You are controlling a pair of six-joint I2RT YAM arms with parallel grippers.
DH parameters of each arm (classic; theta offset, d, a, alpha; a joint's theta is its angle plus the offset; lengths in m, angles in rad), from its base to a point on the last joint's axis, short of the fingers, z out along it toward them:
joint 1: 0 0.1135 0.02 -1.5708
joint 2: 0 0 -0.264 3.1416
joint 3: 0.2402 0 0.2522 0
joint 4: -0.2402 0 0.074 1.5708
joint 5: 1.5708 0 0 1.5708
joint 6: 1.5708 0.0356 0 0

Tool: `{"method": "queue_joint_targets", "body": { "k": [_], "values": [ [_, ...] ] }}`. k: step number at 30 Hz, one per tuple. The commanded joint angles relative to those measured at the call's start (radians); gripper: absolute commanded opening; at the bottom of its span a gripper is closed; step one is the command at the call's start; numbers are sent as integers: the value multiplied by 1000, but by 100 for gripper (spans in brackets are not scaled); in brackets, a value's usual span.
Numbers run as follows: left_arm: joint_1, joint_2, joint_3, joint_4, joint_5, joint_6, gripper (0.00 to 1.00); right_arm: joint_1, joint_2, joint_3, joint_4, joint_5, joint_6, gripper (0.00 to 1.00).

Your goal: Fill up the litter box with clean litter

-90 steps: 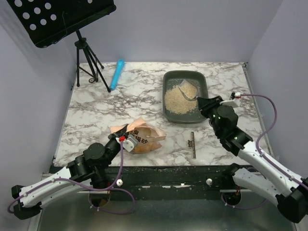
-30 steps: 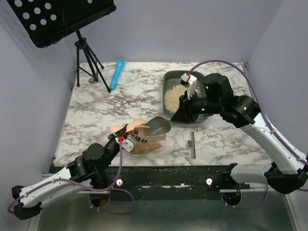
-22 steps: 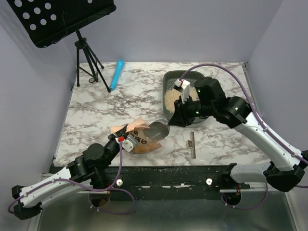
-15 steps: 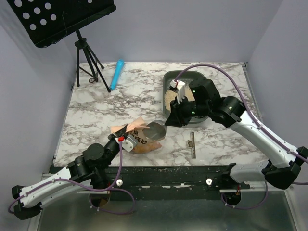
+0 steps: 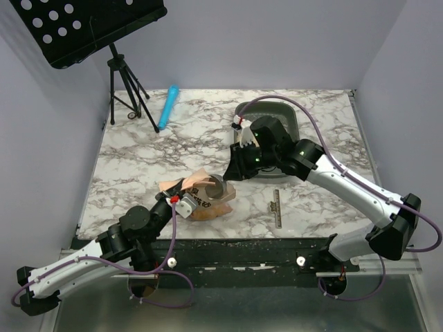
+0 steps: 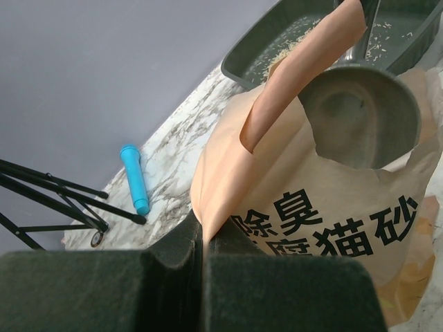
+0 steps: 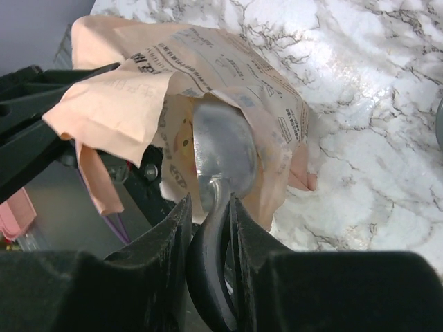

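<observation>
The dark litter box (image 5: 289, 114) stands at the back right, mostly covered by my right arm. In the left wrist view its wall (image 6: 266, 52) shows, with a little clean litter (image 6: 294, 47) scattered inside. An orange printed bag (image 5: 201, 200) lies near the front edge. My left gripper (image 5: 181, 196) is shut on the bag's edge (image 6: 208, 207) and holds its mouth up. My right gripper (image 5: 232, 169) is shut on the black handle of a silver scoop (image 7: 225, 155). The scoop's bowl (image 6: 360, 114) sits in the bag's mouth and looks empty.
A blue cylinder (image 5: 168, 106) lies at the back left beside a tripod (image 5: 128, 93) carrying a black perforated stand (image 5: 83, 24). A thin metal strip (image 5: 277, 207) lies right of the bag. Walls close the left, back and right sides.
My right arm has swung the scoop from the litter box leftward and toward the front, into the bag's mouth. The left arm and the bag have stayed put.
</observation>
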Motion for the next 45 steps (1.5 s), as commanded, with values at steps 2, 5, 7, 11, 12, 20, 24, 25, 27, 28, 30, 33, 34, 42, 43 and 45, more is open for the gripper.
{"method": "queue_joint_targets", "body": {
  "k": [2, 5, 7, 11, 12, 20, 24, 25, 27, 28, 30, 33, 34, 42, 43, 45],
  "values": [
    [0, -10, 39, 136, -22, -7, 0, 13, 35, -76, 132, 140, 171, 0],
    [0, -11, 38, 138, -21, -10, 0, 13, 49, -157, 227, 137, 240, 0],
    [0, -8, 39, 138, -19, -11, 0, 14, 70, -197, 284, 122, 278, 0],
    [0, -5, 39, 136, -18, -11, 0, 28, 93, -277, 388, 133, 349, 0],
    [0, -7, 39, 133, -18, -12, 0, 28, 96, -300, 414, 137, 370, 0],
    [0, -2, 38, 136, -19, -10, 0, 46, 159, -488, 797, 0, 556, 0],
    [0, 0, 38, 132, -24, -10, 0, 48, 194, -573, 1020, -71, 654, 0],
    [0, -2, 38, 132, -25, -11, 0, 46, 193, -594, 1072, -77, 671, 0],
    [0, 0, 38, 132, -24, -10, 0, 48, 181, -627, 1138, -80, 685, 0],
    [0, 0, 38, 132, -22, -10, 0, 46, 170, -640, 1163, -77, 686, 0],
    [0, 1, 38, 130, -18, -8, 0, 46, 147, -673, 1222, -77, 702, 0],
    [0, -2, 39, 121, -6, -7, 0, 48, 104, -725, 1310, -71, 744, 0],
    [0, -3, 39, 119, -4, -5, 0, 46, 95, -743, 1354, -68, 761, 0],
    [0, 10, 39, 115, 59, -7, 0, 30, 23, -844, 1526, -57, 878, 0],
    [0, 15, 39, 115, 69, -10, 0, 25, 15, -857, 1540, -60, 893, 0],
    [0, 27, 41, 115, 102, -13, 0, 16, 3, -874, 1560, -70, 919, 0]
  ]
}}
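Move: The right hand holds the scoop, its blade already at the bag's mouth, which lies some 5 cm left, about 1 cm back and 8 cm below that hand. From the same hand the litter box stands roughly 19 cm ahead, 12 cm right and 18 cm below, the ruler about 14 cm right, 3 cm back and 21 cm below. The left hand grips the bag's rim, with the mouth about 10 cm to its right, level fore-and-aft and 5 cm lower. The scoop blade, still pinched in the right hand, is driven down into the paper bag: the hand sinks about 11 cm while sliding some 6 cm left and tipping its fingers up towards level. It then eases back up and right a couple of centimetres, still levelling the scoop inside the bag, while the left hand keeps the rim pinched and holds still. ##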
